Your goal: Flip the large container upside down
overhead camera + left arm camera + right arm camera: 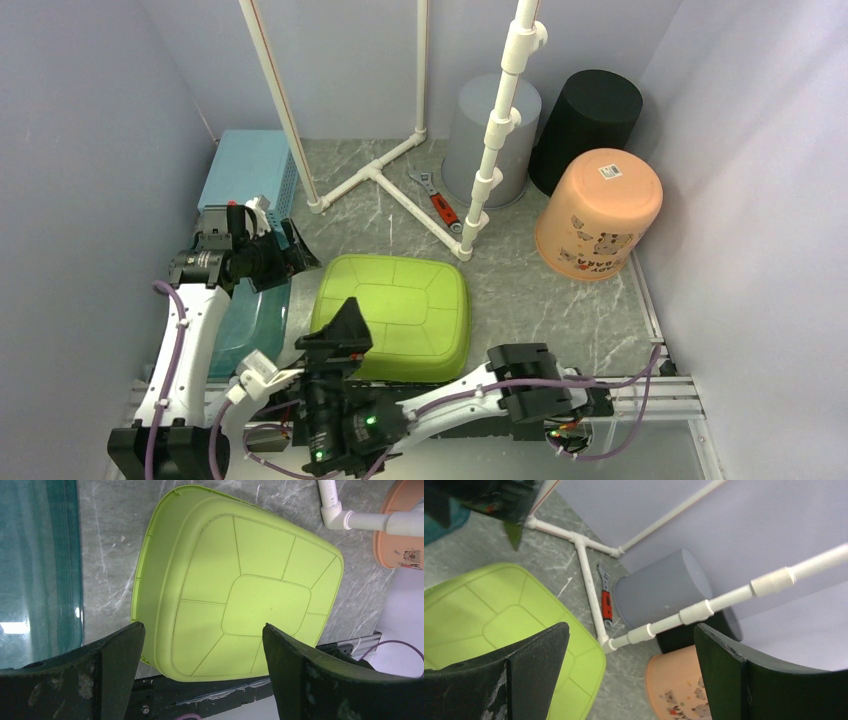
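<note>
The large container (pixel 400 310) is a lime-green basin lying mouth down in the middle of the table, its ribbed bottom facing up. It also fills the left wrist view as the large container (pixel 240 590) and shows at the left of the right wrist view as the large container (pixel 489 615). My left gripper (pixel 293 252) hovers off its left edge, open and holding nothing; from the wrist, the left gripper (pixel 202 627) has its jaws wide above the basin. My right gripper (pixel 340 335) stands above the basin's near edge, open and empty, and the right gripper (pixel 630 626) faces the back right corner.
A teal basin (pixel 250 320) lies left of the green one, with a blue box (pixel 245 170) behind it. A white pipe frame (pixel 385 175) and a red-handled wrench (pixel 440 205) are at the back. Grey (pixel 490 140), black (pixel 590 120) and peach (pixel 600 215) buckets stand inverted at the back right.
</note>
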Controlling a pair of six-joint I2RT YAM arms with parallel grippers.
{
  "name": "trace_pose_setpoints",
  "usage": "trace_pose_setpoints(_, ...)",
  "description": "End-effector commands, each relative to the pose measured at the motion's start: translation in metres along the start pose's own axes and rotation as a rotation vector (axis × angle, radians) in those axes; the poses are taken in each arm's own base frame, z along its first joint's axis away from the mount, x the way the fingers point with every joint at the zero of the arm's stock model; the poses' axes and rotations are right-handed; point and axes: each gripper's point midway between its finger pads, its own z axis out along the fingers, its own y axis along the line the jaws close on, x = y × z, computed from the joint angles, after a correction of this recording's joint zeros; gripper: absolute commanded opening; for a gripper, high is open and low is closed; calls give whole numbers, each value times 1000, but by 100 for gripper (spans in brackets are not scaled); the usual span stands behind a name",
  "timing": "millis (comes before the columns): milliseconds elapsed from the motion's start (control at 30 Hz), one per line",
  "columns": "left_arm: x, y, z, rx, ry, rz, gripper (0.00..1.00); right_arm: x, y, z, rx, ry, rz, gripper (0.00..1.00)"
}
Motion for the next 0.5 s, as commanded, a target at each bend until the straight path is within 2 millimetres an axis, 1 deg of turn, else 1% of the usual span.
trace_pose_setpoints(0, -11, -5, -19, -3, -84, 27, 93, 16, -8, -10, -97, 146, 265, 100)
trace_pose_setpoints(67, -8, -1, -20, -21, -86, 30, 93, 22, -19, -13, -90, 155, 425, 100)
trace_pose_setpoints(100, -7, 0, -20, -23, -81, 30, 93, 26, -36, -14, -87, 157, 549, 100)
trace_pose_setpoints(133, -6, 1, -19, -26, -76, 28, 93, 32, -45, -15, -83, 161, 643, 100)
trace_pose_setpoints(200, -5, 2, -18, -30, -69, 22, 93, 48, -57, -14, -72, 166, 746, 99)
trace_pose_setpoints(267, -5, 1, -15, -23, -68, 12, 93, 60, -67, -9, -55, 174, 765, 99)
trace_pose_setpoints(300, -6, -1, -14, -11, -68, 8, 93, 68, -70, -2, -34, 183, 746, 99)
trace_pose_setpoints(333, -6, -3, -12, 2, -65, 3, 93, 80, -70, 10, 4, 206, 705, 100)
trace_pose_setpoints(400, -6, -5, -7, 19, -54, -8, 93, 112, -63, 44, 104, 287, 558, 100)
trace_pose_setpoints(433, -5, -6, -4, 25, -45, -15, 93, 132, -61, 63, 160, 342, 488, 100)
trace_pose_setpoints(467, -4, -6, -3, 32, -34, -19, 93, 149, -60, 77, 203, 388, 436, 100)
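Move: The large lime container, lying bottom up on the table, has its middle some 8 cm ahead of the right hand, about 4 cm to its right and 30 cm below. On the same level, the teal container lies roughly 8 cm ahead and 24 cm to the left of that hand; the corner joint of the white pipes is about 24 cm ahead and 18 cm right, near the tabletop. From the left hand, the lime container is about 7 cm back, 17 cm right and 14 cm below. Rightward in a fast sweep, after a small dip down and to the left, the empty right hand swings about 12 cm high above the lime container, then reaches forward about 6 cm, rising as it goes. It rolls some 30 degrees, its left side coming up; the fingers stay wide open and touch nothing. ##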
